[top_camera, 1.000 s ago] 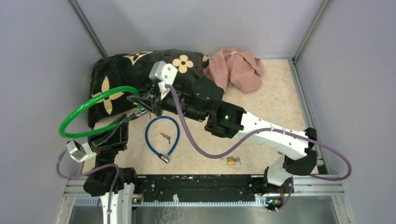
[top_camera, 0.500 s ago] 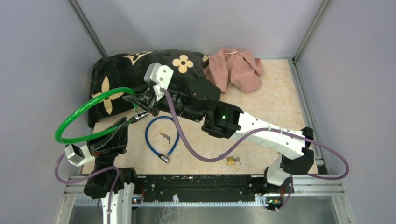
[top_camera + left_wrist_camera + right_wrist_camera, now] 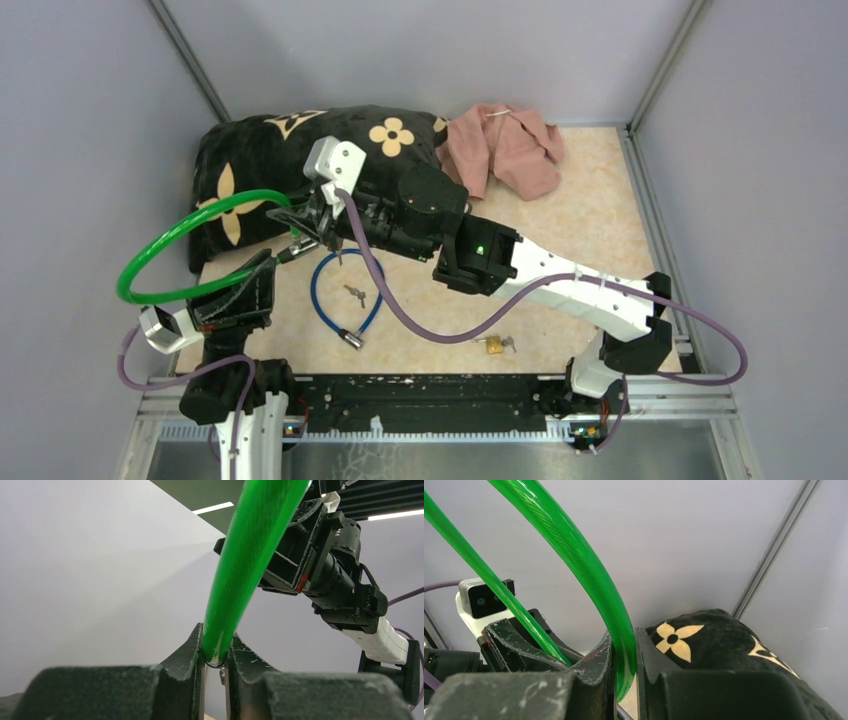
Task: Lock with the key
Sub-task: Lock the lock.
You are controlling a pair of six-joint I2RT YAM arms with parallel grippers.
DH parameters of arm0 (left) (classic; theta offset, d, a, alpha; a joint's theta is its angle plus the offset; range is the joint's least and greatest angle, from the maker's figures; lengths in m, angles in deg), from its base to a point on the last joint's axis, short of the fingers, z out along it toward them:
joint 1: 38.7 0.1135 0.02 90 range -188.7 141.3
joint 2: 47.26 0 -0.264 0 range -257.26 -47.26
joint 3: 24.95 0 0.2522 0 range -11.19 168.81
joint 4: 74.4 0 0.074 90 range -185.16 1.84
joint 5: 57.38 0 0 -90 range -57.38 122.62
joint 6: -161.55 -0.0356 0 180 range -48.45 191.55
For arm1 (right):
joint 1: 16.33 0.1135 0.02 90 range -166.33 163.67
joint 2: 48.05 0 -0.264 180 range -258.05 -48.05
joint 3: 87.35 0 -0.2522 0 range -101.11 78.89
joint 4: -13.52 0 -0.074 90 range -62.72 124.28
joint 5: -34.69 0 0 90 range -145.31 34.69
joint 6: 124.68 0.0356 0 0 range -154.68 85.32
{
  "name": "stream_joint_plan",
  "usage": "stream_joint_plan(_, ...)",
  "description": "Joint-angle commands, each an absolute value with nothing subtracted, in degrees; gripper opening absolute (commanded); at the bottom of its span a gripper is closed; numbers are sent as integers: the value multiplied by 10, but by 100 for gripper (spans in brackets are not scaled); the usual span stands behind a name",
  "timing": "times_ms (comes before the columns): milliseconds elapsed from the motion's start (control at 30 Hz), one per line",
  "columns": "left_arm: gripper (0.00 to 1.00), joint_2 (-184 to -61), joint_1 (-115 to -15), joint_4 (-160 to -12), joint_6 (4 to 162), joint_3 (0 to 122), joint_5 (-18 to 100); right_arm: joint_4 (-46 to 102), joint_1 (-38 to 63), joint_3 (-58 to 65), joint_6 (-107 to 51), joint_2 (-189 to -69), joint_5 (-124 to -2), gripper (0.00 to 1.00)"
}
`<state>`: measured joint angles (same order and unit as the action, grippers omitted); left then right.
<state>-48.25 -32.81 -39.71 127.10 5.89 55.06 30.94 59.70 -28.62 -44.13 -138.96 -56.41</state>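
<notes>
A green cable lock (image 3: pixel 200 210) arches in a loop over the table's left side, held at both ends. My left gripper (image 3: pixel 258 268) is shut on one end of the green cable (image 3: pixel 250 555); the left wrist view shows it pinched between the jaws (image 3: pixel 216 642). My right gripper (image 3: pixel 303 225) is shut on the other end of the cable (image 3: pixel 574 555), which is squeezed between its fingers (image 3: pixel 625 640). The two ends lie close together, and I cannot make out the lock head. A small key bunch (image 3: pixel 354 294) lies on the table.
A blue cable lock (image 3: pixel 345 290) lies coiled around the key bunch. A brass padlock (image 3: pixel 493 345) sits near the front edge. A black patterned pillow (image 3: pixel 260 150) and a pink cloth (image 3: pixel 505 145) fill the back. Grey walls enclose the table.
The right gripper has barely moved with its cable end, and the green loop has shifted only slightly. The left arm has shifted slightly.
</notes>
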Motion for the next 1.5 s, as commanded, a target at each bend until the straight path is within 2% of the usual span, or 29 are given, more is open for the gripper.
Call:
stream_joint_plan(0,0,-483,-325,-398,1278,58,538,325,608,-313,-439,-1395,-576,0)
stream_joint_plan(333,0,-482,-324,-393,1281,59,537,319,608,-302,-456,-1406,-569,0)
stream_joint_plan(800,0,-483,-325,-376,1278,58,503,224,570,-155,-352,-1376,-653,0)
stream_joint_plan(833,0,-483,-325,-377,1278,57,504,220,566,-145,-351,-1372,-657,3)
stream_joint_plan(867,0,-483,-325,-379,1278,56,505,220,564,-139,-351,-1369,-659,13)
stream_joint_plan(933,0,-483,-324,-382,1278,55,507,234,563,-136,-351,-1361,-660,43)
stream_joint_plan(1100,0,-482,-325,-385,1278,54,518,246,544,-113,-353,-1316,-669,96)
stream_joint_plan(1267,0,-483,-325,-391,1281,53,522,291,516,-89,-360,-1255,-688,98)
stream_joint_plan(1433,0,-483,-325,-392,1281,54,527,420,403,-152,-272,-1278,-869,98)
stream_joint_plan(1467,0,-482,-324,-391,1281,55,528,427,379,-165,-227,-1289,-902,91)
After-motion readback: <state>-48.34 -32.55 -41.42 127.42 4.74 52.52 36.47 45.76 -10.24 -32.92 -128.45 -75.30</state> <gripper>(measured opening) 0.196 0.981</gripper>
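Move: The right hand pinches the green cable near its free end; the green lock's body lies about 7 cm below it, 2 cm back and 1 cm to its right, with the lock's key some 7 cm right, 3 cm back and 9 cm below. The blue cable loop and the loose keys are on the table, roughly 8 cm ahead, 3–4 cm right and 50 cm down. From the left hand, which holds the green lock, its body stands about 4 cm right, 1 cm ahead and 1 cm above. Still pinching the green cable, the right hand pushes its end down some 4 cm against the side of the lock body while the left hand keeps its grip and shifts barely 2 cm, mostly forward. The right fingers then open wide and let go as the hand sinks to about 12 cm below its start, tipping down some 10 degrees, and it draws off to the right past the lock, turning slightly up and forward at the last. ##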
